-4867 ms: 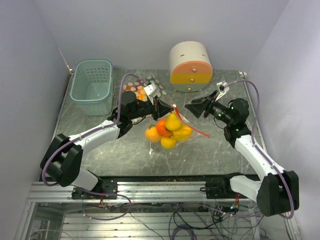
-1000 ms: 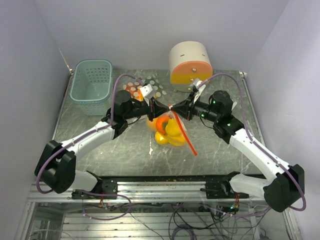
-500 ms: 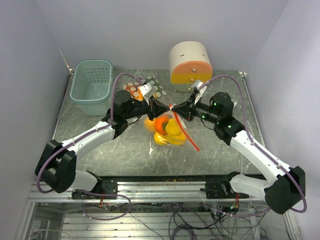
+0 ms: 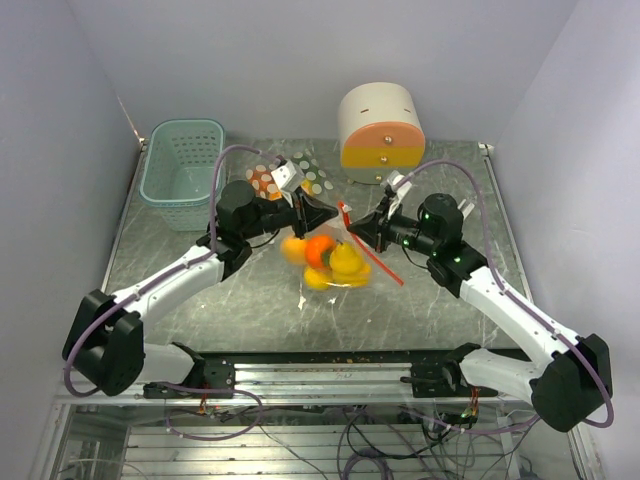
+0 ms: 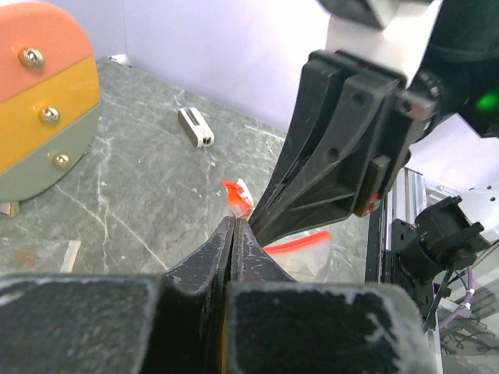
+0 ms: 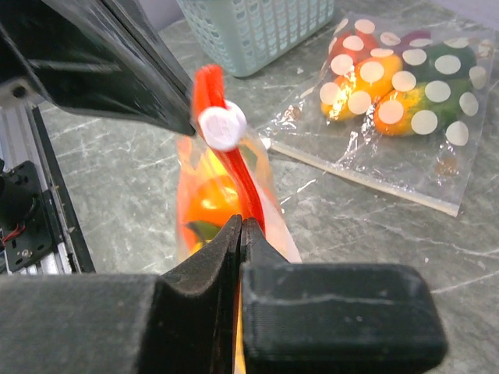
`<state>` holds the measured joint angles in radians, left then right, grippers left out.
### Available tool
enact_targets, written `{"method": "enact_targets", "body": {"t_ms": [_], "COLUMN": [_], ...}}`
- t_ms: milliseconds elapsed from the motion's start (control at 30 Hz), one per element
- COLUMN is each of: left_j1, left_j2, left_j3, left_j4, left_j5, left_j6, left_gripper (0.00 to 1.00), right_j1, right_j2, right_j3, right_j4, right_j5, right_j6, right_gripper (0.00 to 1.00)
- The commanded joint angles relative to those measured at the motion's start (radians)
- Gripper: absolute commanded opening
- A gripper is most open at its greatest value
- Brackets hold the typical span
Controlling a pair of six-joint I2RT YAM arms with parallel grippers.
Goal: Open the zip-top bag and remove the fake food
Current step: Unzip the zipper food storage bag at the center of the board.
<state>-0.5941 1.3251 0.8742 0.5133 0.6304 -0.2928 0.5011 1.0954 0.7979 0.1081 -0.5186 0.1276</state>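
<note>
The clear zip-top bag (image 4: 345, 275) hangs between my two grippers over the middle of the table, its red zip strip (image 4: 378, 258) trailing to the right. The fake food (image 4: 322, 251), orange and yellow fruits, sits low inside it. My left gripper (image 4: 335, 212) is shut on the bag's top edge from the left. My right gripper (image 4: 355, 227) is shut on the red strip, just below the slider. In the right wrist view the white slider (image 6: 222, 125) rides on the red strip above my shut right gripper (image 6: 242, 223), with an orange fruit (image 6: 212, 202) behind. The left gripper (image 5: 234, 221) shows shut, facing the right fingers (image 5: 335, 167).
A teal basket (image 4: 183, 171) stands at the back left. A polka-dot bag (image 4: 296, 173) holding more fruit lies behind the left gripper. The cream-and-orange round container (image 4: 381, 132) stands at the back centre. A small white clip (image 5: 195, 127) lies near the table's far right corner.
The two grippers, tip to tip at the bag's top a second ago, have drawn apart, left going left and right going right. The right jaws have closed on the red strip. The bag sways, blurred.
</note>
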Motion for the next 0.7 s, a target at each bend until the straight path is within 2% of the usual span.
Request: {"method": "enact_targets", "body": {"t_ms": [0,100,133,233,333,533,667], "left_j1": [0.009,0.010,0.010,0.010,0.010,0.010,0.010], "left_j2": [-0.061,-0.068,-0.065,-0.051,-0.038,-0.030,-0.041], "left_j3": [0.045,0.050,0.050,0.041,0.018,0.012,0.013], "left_j4": [0.066,0.045,0.040,0.048,0.093,0.108,0.088], "left_j5": [-0.016,-0.009,-0.005,0.019,0.063,0.116,0.131], "left_j6": [-0.012,0.001,0.006,0.010,0.001,0.016,0.036], "left_gripper": [0.07,0.07,0.07,0.07,0.07,0.07,0.07], "right_j1": [-0.004,-0.031,-0.033,-0.037,-0.050,-0.130,-0.151], "right_j2": [-0.012,-0.028,-0.037,-0.060,-0.061,-0.013,0.033], "right_j3": [-0.019,-0.022,-0.020,0.010,0.057,0.070,0.075], "right_j4": [-0.005,0.003,0.011,0.035,0.051,0.263,0.343], "right_j5": [0.019,0.007,-0.007,-0.043,-0.111,-0.374,-0.445], "right_j6": [-0.017,-0.007,-0.002,0.014,0.027,0.162,0.218], "right_gripper": [0.00,0.00,0.05,0.32,0.47,0.52,0.53]}}
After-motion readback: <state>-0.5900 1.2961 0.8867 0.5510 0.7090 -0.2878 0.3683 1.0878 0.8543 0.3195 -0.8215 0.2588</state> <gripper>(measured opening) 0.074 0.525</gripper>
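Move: The white slider on the fake-food bag's red zipper strip sits some 3 cm ahead, 2 cm left and 4 cm above the right hand, whose shut tips are at the strip below it. From the left hand, holding the bag's top corner, the slider is about 1 cm ahead, 3 cm right and 1 cm up. From the right hand, the orange pepper hangs roughly 5 cm back and 7 cm left, the yellow pepper 7 cm back and 2 cm left, both about 13 cm down. Upward, after a small shift of 1 cm to its right: the right hand opens its fingers about halfway, comes off the red strip and climbs some 7 cm to bring the spread tips up by the slider, tipping upward and turning slightly counter-clockwise. The left hand keeps its pinch on the bag corner, rising 2.5 cm, then easing slightly back. ##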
